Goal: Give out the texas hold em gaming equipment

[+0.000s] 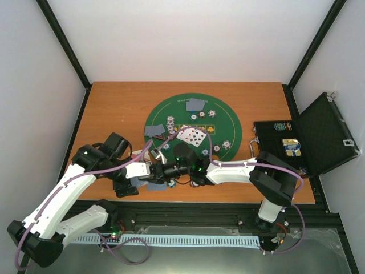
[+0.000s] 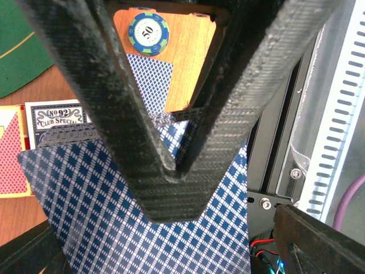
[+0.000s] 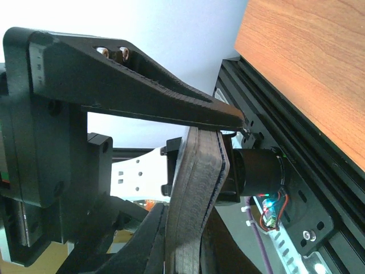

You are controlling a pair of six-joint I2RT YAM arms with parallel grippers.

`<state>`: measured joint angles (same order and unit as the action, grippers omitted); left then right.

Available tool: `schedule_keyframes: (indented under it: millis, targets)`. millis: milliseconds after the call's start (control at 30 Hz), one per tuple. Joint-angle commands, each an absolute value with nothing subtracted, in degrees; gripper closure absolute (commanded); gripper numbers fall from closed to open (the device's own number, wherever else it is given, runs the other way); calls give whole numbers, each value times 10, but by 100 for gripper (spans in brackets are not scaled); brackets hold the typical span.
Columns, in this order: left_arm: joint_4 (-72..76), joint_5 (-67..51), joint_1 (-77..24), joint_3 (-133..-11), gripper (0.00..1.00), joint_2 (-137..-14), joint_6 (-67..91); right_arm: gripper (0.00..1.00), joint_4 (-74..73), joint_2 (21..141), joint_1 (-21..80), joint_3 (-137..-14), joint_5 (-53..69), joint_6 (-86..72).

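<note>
My right gripper [image 3: 214, 142] is shut on a thick deck of blue-diamond-backed playing cards [image 3: 197, 200], seen edge-on and slightly bowed. Over the table's near edge it meets my left gripper [image 1: 135, 182]. In the left wrist view the deck's top card [image 2: 114, 228] fills the foreground, and the right gripper's black fingers [image 2: 131, 114] form a V over it. My left gripper [image 2: 171, 248] stands open, its fingers wide apart on either side of that card. A blue-green 50 chip [image 2: 148, 33] lies on the wood near a loose card [image 2: 151, 80]. On the mat are face-up cards [image 1: 191, 136] and chips [image 1: 228, 145].
The round green mat [image 1: 231, 123] covers the table's middle. An open black case [image 1: 319, 134] stands at the right edge. A blue card box [image 2: 54, 120] and a red one [image 2: 11, 154] lie left of the deck. The black frame rail [image 2: 274, 171] runs along the near edge.
</note>
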<state>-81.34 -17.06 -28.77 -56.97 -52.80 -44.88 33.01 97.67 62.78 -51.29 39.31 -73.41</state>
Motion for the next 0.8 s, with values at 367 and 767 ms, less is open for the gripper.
schedule_keyframes:
  millis: [367,767]
  targets:
    - [-815,-179,-288,-585,31,-515,-468,97,349,1011,632,-507,373,-737]
    - [-817,-183,-288,-608,35,-519,-455,97,290,1012,630,-512,350,-725]
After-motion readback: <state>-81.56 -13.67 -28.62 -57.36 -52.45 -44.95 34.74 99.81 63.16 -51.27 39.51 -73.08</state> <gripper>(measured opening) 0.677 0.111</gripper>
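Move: Between the open fingers of the left hand lies the card deck, its middle about 1 cm ahead and 1 cm right of that hand, practically level; it is about 3 cm left of the right hand, which already pinches it by one end. On the table some 15 cm below, the white card box is roughly 4 cm ahead of the left hand, the face-down cards about 5 cm right and 3 cm back, and the 50 chip 10 cm right and 2 cm back. Closing by about a quarter of their opening, the left fingers come in on the front and back long edges of the deck and end up gripping it across its width, while that hand eases about 1 cm to its left. The right hand keeps its pinch on the faces near the deck's right end and sinks about 1 cm. ##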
